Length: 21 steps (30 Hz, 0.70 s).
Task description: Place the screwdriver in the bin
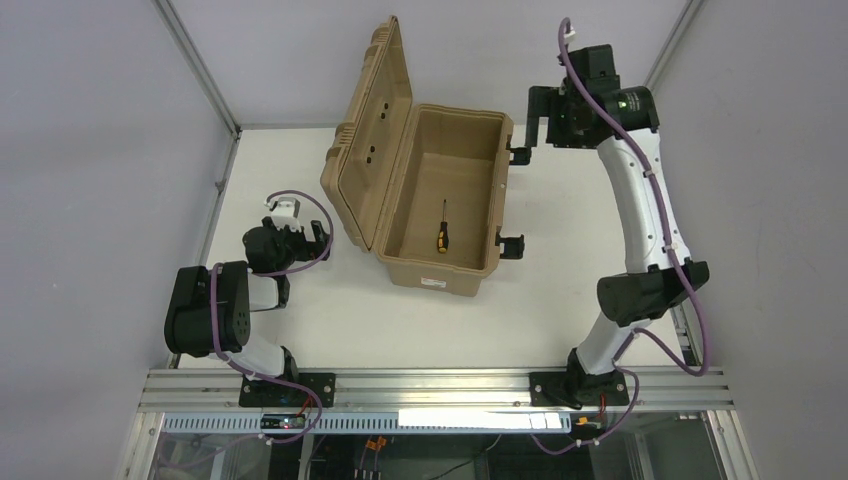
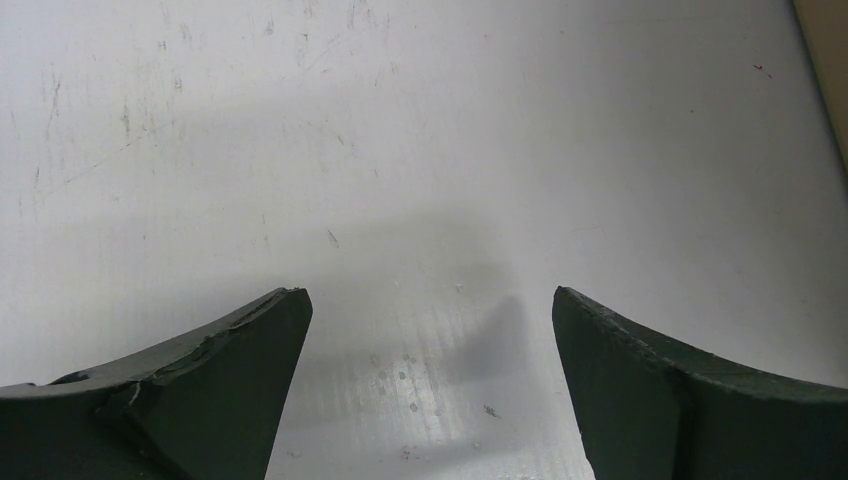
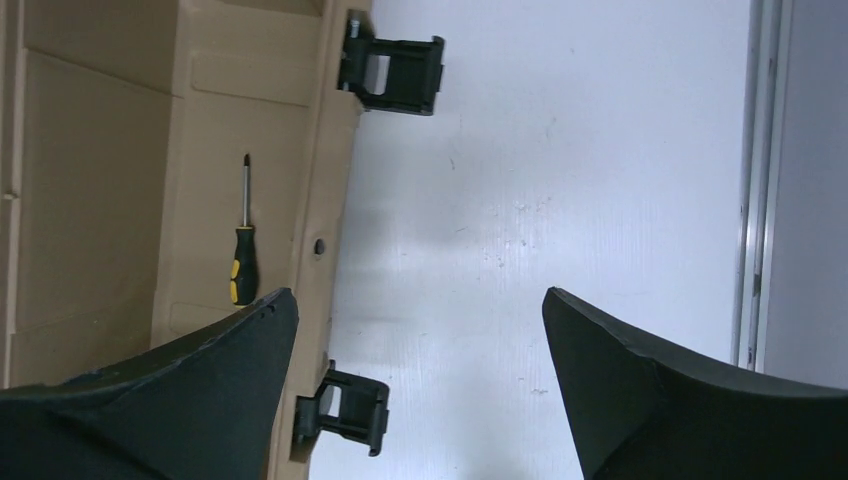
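The tan bin (image 1: 440, 272) stands open in the middle of the table, its ribbed lid (image 1: 365, 130) tilted up on the left. The screwdriver (image 1: 441, 230), black-and-yellow handle and thin shaft, lies on the bin's floor near the middle. It also shows in the right wrist view (image 3: 243, 255), inside the bin's rim (image 3: 325, 200). My right gripper (image 1: 538, 120) is open and empty, high beside the bin's far right corner; in its wrist view (image 3: 420, 300) it hangs over bare table. My left gripper (image 1: 320, 240) is open and empty, low over the table left of the bin, also in its wrist view (image 2: 430, 300).
Two black latches (image 3: 392, 72) (image 3: 345, 410) stick out from the bin's right side. A metal rail (image 3: 760, 200) runs along the table's right edge. The bin's lid edge (image 2: 830, 60) shows at the left wrist view's top right corner. Frame posts rise at the back corners.
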Each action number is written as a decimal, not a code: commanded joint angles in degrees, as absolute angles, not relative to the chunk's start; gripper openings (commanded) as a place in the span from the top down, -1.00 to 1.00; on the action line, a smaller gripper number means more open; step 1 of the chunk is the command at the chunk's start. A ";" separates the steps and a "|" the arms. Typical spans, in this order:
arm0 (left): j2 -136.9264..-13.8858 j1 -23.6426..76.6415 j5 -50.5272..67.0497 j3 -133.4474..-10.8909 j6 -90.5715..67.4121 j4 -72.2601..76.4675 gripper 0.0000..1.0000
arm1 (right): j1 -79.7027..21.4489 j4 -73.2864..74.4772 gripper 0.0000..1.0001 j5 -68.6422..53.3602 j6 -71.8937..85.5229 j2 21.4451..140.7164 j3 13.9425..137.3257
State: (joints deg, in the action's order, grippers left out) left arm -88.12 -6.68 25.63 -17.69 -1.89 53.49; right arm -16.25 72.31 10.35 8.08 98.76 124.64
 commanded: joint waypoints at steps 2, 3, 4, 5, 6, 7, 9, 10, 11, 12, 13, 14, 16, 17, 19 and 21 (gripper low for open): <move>-87.28 -6.15 25.66 -18.45 -0.79 54.93 -0.98 | -8.84 71.57 -0.94 2.81 4.43 96.59 124.40; -87.28 -6.09 25.66 -18.41 -0.79 54.93 -0.98 | -7.88 71.50 -0.94 1.81 4.07 96.73 124.20; -87.28 -6.17 25.66 -18.43 -0.83 54.93 -0.98 | -6.25 71.27 -0.95 0.84 3.66 96.71 123.61; -87.23 -6.13 25.71 -18.44 -0.80 54.93 -0.98 | -5.41 71.04 -0.95 0.53 3.20 96.74 123.32; -87.27 -6.15 25.70 -18.40 -0.79 54.93 -0.98 | -4.31 70.67 -0.96 -1.80 2.75 96.57 122.56; -87.27 -6.15 25.72 -18.41 -0.79 54.93 -0.98 | -2.99 70.15 -0.96 -2.61 2.34 96.36 121.85; -87.28 -6.15 25.71 -18.46 -0.79 54.93 -0.98 | -1.46 69.54 -0.98 -3.93 1.35 96.05 120.89; -87.28 -6.15 25.68 -18.45 -0.81 54.93 -0.98 | -0.84 69.37 -0.98 -4.12 1.08 96.07 120.63; -87.28 -6.14 25.67 -18.39 -0.80 54.93 -0.98 | -0.35 69.40 -0.98 -4.44 0.66 96.22 120.48; -87.28 -6.17 25.74 -18.45 -0.80 54.93 -0.98 | -0.20 69.39 -0.98 -4.32 0.41 96.26 120.23; -87.23 -6.17 25.71 -18.42 -0.85 54.89 -0.98 | -0.18 69.36 -0.98 -4.28 0.39 96.39 119.97; -87.27 -6.15 25.67 -18.45 -0.80 54.93 -0.98 | 1.12 69.18 -0.98 -4.79 0.42 96.32 119.71; -87.27 -6.19 25.66 -18.49 -0.83 54.93 -0.98 | 2.14 68.40 -0.98 -5.92 0.58 96.00 118.89; -87.27 -6.16 25.69 -18.45 -0.83 54.93 -0.98 | 2.38 67.99 -0.98 -6.11 0.56 95.79 118.44; -87.27 -6.16 25.67 -18.39 -0.79 54.93 -0.98 | 2.61 67.69 -0.98 -6.16 0.53 95.64 118.02; -87.28 -6.17 25.67 -18.40 -0.80 54.93 -0.98 | 2.72 67.69 -0.98 -6.11 0.37 95.52 117.80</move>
State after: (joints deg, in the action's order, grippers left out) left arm -88.12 -6.70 25.63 -17.69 -1.89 53.49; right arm 2.07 70.46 -4.36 1.65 98.72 118.15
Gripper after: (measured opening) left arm 0.992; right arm 0.991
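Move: The screwdriver already lies in the bin, roughly 20 cm to the right hand's left, a couple of centimetres ahead of it and some 30 cm below. The bin's middle is about 21 cm left, 6 ahead and 25 below; its far latch stands about 2 cm left and 17 ahead, its near latch 6 left and 8 back, both some 20 below. From the left hand the screwdriver is about 30 cm right, 5 ahead and 3 below. The empty right hand goes on withdrawing from the bin, swinging about 8.5 cm to the right, fast at first and then easing off, out over the bare table on the bin's right side. As it goes it sinks some 3.5 cm, mostly in the later half, with its wrist tipping and rolling only about 5 degrees each way and its fingers staying wide open, touching nothing. ##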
